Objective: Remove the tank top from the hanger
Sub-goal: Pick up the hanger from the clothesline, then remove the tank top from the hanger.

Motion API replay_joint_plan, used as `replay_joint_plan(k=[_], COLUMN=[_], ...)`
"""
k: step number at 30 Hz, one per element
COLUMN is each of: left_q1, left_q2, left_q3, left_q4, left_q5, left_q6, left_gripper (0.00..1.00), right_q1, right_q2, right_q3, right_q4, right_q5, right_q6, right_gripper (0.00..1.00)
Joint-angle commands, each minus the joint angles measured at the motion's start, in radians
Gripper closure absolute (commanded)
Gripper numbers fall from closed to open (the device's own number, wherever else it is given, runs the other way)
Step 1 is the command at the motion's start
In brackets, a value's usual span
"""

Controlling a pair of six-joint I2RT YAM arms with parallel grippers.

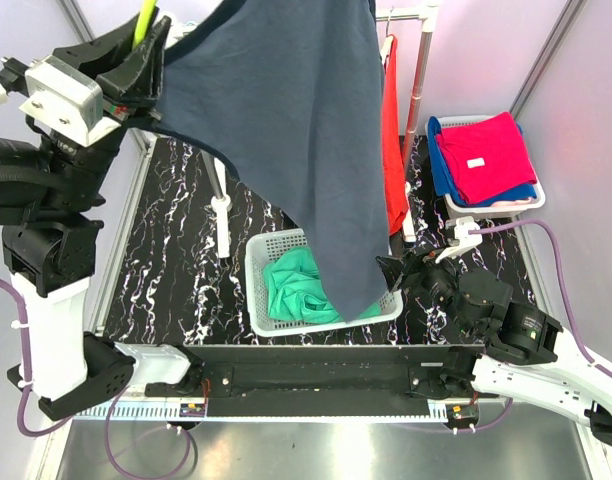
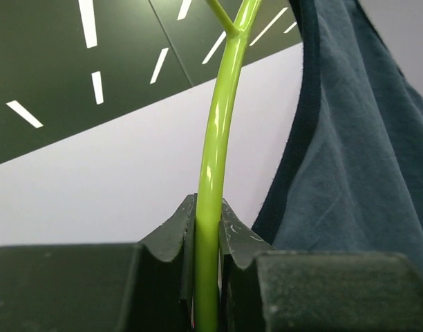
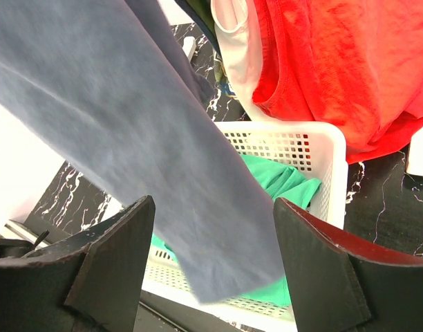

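Observation:
A dark blue tank top (image 1: 286, 120) hangs from a lime-green hanger (image 1: 144, 22) held high at the upper left. My left gripper (image 1: 144, 70) is shut on the hanger's thin green rod (image 2: 210, 207), with the tank top's fabric (image 2: 350, 152) draped to its right. The garment's lower corner (image 1: 351, 285) dangles over a white basket (image 1: 258, 290). My right gripper (image 1: 391, 270) stands open beside that hanging corner. In the right wrist view the blue cloth (image 3: 170, 173) hangs between and beyond its open fingers (image 3: 108, 270), apart from them.
The white basket (image 3: 329, 152) holds a green garment (image 1: 296, 290). A red garment (image 1: 393, 150) hangs on a white rack (image 1: 421, 70) behind. Another white basket (image 1: 531, 200) at the back right holds red and blue clothes (image 1: 483, 155). A white post (image 1: 221, 205) stands left of centre.

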Motion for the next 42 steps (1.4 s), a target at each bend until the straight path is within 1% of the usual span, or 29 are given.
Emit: replay_joint_plan(k=[1,4,5,6,7,11,12,13,19,20,26,30,33,42], left_q1=[-0.001,-0.001,-0.001,-0.001,-0.001,-0.001,-0.001,-0.001,-0.001,-0.001,-0.003,-0.001,-0.003,-0.003], left_q2=[0.000,-0.020,-0.049,-0.067,-0.084,-0.175,-0.196,-0.218,-0.365,-0.395,-0.474,-0.494,-0.495,-0.489], left_q3=[0.057,0.022,-0.003,-0.067,-0.092,-0.211,-0.243,-0.323,-0.579,-0.645,-0.845,-0.914,-0.937,-0.935], left_q4=[0.175,0.151,0.144,0.141,0.131,-0.006,-0.017,-0.023,-0.090,-0.109,-0.165,-0.170,-0.172,-0.162], left_q5=[-0.077,-0.047,-0.033,-0.014,0.022,0.114,0.125,0.131,0.139,0.141,0.168,0.188,0.188,0.199], left_q6=[0.036,0.018,0.007,0.000,-0.007,-0.040,-0.043,-0.048,-0.040,-0.046,-0.065,-0.073,-0.076,-0.092], left_gripper=[1.00,1.00,1.00,1.00,1.00,1.00,1.00,1.00,1.00,1.00,1.00,1.00,1.00,1.00], right_q1=[-0.001,-0.001,-0.001,-0.001,-0.001,-0.001,-0.001,-0.002,-0.001,-0.002,-0.001,-0.002,-0.001,-0.001], right_q2=[0.001,-0.001,-0.004,-0.005,-0.005,-0.015,-0.015,-0.015,-0.007,-0.007,0.021,0.041,0.051,0.151], right_q3=[0.003,-0.001,-0.004,-0.006,-0.009,-0.012,-0.011,-0.009,0.017,0.028,0.086,0.112,0.112,0.094], right_q4=[0.035,0.037,0.035,0.037,0.037,0.034,0.032,0.034,0.032,0.032,0.035,0.069,0.112,0.251], right_q5=[0.032,0.032,0.032,0.032,0.032,0.035,0.033,0.033,0.032,0.029,0.013,-0.025,-0.060,-0.106], right_q6=[-0.004,0.001,0.003,0.003,0.004,0.004,0.001,0.000,-0.030,-0.033,-0.085,-0.112,-0.131,-0.160], right_gripper=[0.21,0.21,0.21,0.21,0.21,0.21,0.21,0.21,0.21,0.21,0.21,0.21,0.21,0.20])
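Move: The left hand, high up with the green hanger and dark tank top already in its grip, has the white basket some 20 cm to its right, 5 cm ahead and nearly 70 cm below. From that hand, the red garment hangs about 31 cm right, 20 cm ahead and 35 cm lower. For the open, empty right hand, the tank top's middle is roughly 14 cm left, 4 cm ahead and 28 cm up, with the basket about 9 cm left, 7 cm ahead and 25 cm below. Keeping its pinch on the near end of the green hanger, the left hand brings hanger and tank top down some 30 cm towards the basket, edging about 4 cm to the right, while its wrist tips some 40 degrees so that the fingers go from pointing steeply up to about level, aimed right and forward. The right hand waits with open fingers, then late on rises about 4 cm and shifts some 3 cm left towards the lowered tank top, its fingertips turning slightly upward and its fingers still open. ##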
